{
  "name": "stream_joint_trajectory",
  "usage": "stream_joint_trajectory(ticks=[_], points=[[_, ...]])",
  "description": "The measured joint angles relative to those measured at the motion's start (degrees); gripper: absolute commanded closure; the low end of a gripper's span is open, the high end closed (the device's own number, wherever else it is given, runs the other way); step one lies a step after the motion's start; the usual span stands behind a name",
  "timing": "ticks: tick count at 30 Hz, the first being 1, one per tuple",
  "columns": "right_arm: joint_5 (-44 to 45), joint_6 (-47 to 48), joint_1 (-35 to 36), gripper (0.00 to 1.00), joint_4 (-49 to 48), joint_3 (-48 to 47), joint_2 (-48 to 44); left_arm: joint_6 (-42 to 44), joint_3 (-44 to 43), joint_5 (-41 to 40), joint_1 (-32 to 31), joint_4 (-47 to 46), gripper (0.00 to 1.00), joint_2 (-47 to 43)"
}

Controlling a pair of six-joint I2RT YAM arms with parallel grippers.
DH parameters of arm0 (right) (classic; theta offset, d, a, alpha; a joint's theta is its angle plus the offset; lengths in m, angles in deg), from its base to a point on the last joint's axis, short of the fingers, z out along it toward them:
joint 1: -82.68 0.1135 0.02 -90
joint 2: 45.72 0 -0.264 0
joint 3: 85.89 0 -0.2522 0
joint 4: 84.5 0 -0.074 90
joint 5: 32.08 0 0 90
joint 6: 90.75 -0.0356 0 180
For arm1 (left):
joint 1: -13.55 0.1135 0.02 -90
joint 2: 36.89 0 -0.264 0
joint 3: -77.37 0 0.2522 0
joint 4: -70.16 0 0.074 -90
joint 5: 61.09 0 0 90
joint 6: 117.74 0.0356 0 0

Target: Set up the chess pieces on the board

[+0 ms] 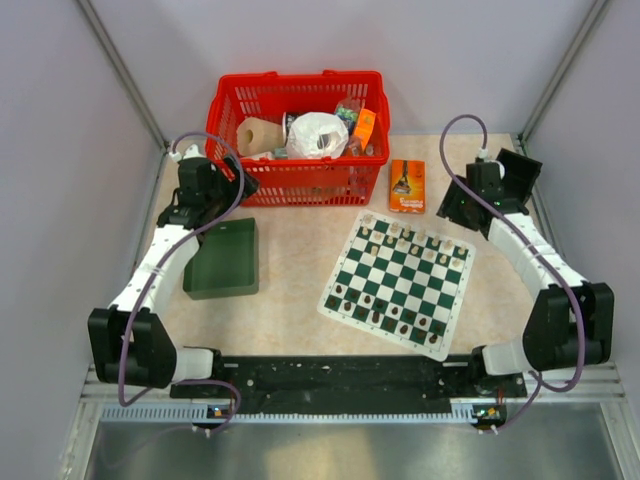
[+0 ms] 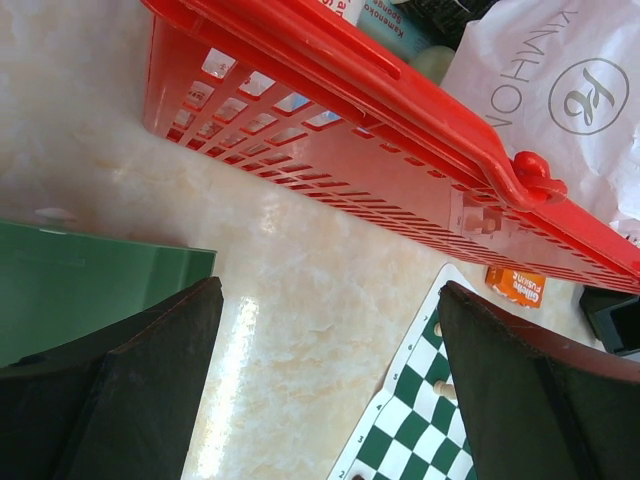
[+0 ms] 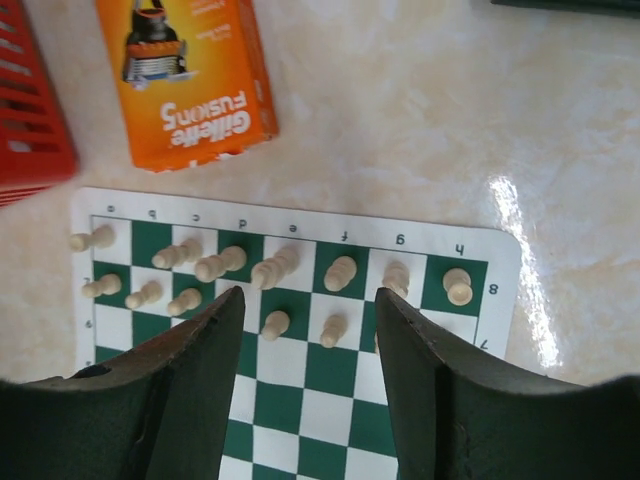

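Note:
The board (image 1: 400, 285) lies right of centre, a green and white checked mat. Cream chess pieces (image 1: 405, 238) fill its far two rows and dark ones (image 1: 385, 312) its near rows. In the right wrist view my right gripper (image 3: 310, 300) hangs open above the cream pieces (image 3: 275, 268) on the board (image 3: 300, 400), with nothing between its fingers. It sits off the board's far right corner (image 1: 452, 207). My left gripper (image 2: 330, 290) is wide open and empty over bare table, by the basket's front left corner (image 1: 232, 186). A board corner (image 2: 430, 420) shows beside its right finger.
A red basket (image 1: 300, 180) full of goods stands at the back. An orange Gillette box (image 1: 407, 186) lies between it and the board. A dark green tray (image 1: 225, 258) sits at the left under the left arm. A black tray (image 1: 340, 378) lies at the back right corner by the right arm.

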Motion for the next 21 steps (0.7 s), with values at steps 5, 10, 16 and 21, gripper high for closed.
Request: stream_joint_trajectory(ticks=[5,10,16,21], points=[[-2.25,-0.02,0.72,0.43,0.2,-0.92,-2.23,0.02,0.37,-0.17,0.0,0.0,0.06,-0.46],[-2.34,-0.37,4.31,0.42,0.74,-1.22,-2.47,0.24,0.57,-0.11,0.0,0.02,0.06,-0.46],[-2.1,-2.03,11.19,0.44,0.87,-1.22,-2.62,0.68,1.31,0.31,0.0,-0.04,0.06,-0.68],[-1.01,-3.37,16.98,0.49,0.81,-1.22,-2.49,0.7,1.81,0.37,0.0,0.0,0.06,-0.81]])
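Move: The lone light piece standing one square in front of the light pawns is about 15 cm to the left of the right gripper, 3 cm back and some 10 cm below. Its nearest light pawn stands about 3 cm beyond the lone piece, and the light corner piece is 8 cm beyond and 2 cm to the left of it. The orange box lies about 7 cm left of the right gripper and 13 cm farther out. From the idle left gripper, the lone piece is roughly 27 cm right, 7 cm back and well below. Swing the empty right gripper left about 11 cm, high over the light ranks, towards the lone light piece. Lift it another 2 cm or so at the start, then travel level, easing back slightly towards the base. Turn the hand about 15 degrees counter-clockwise as it goes, fingers kept half open and touching nothing. ##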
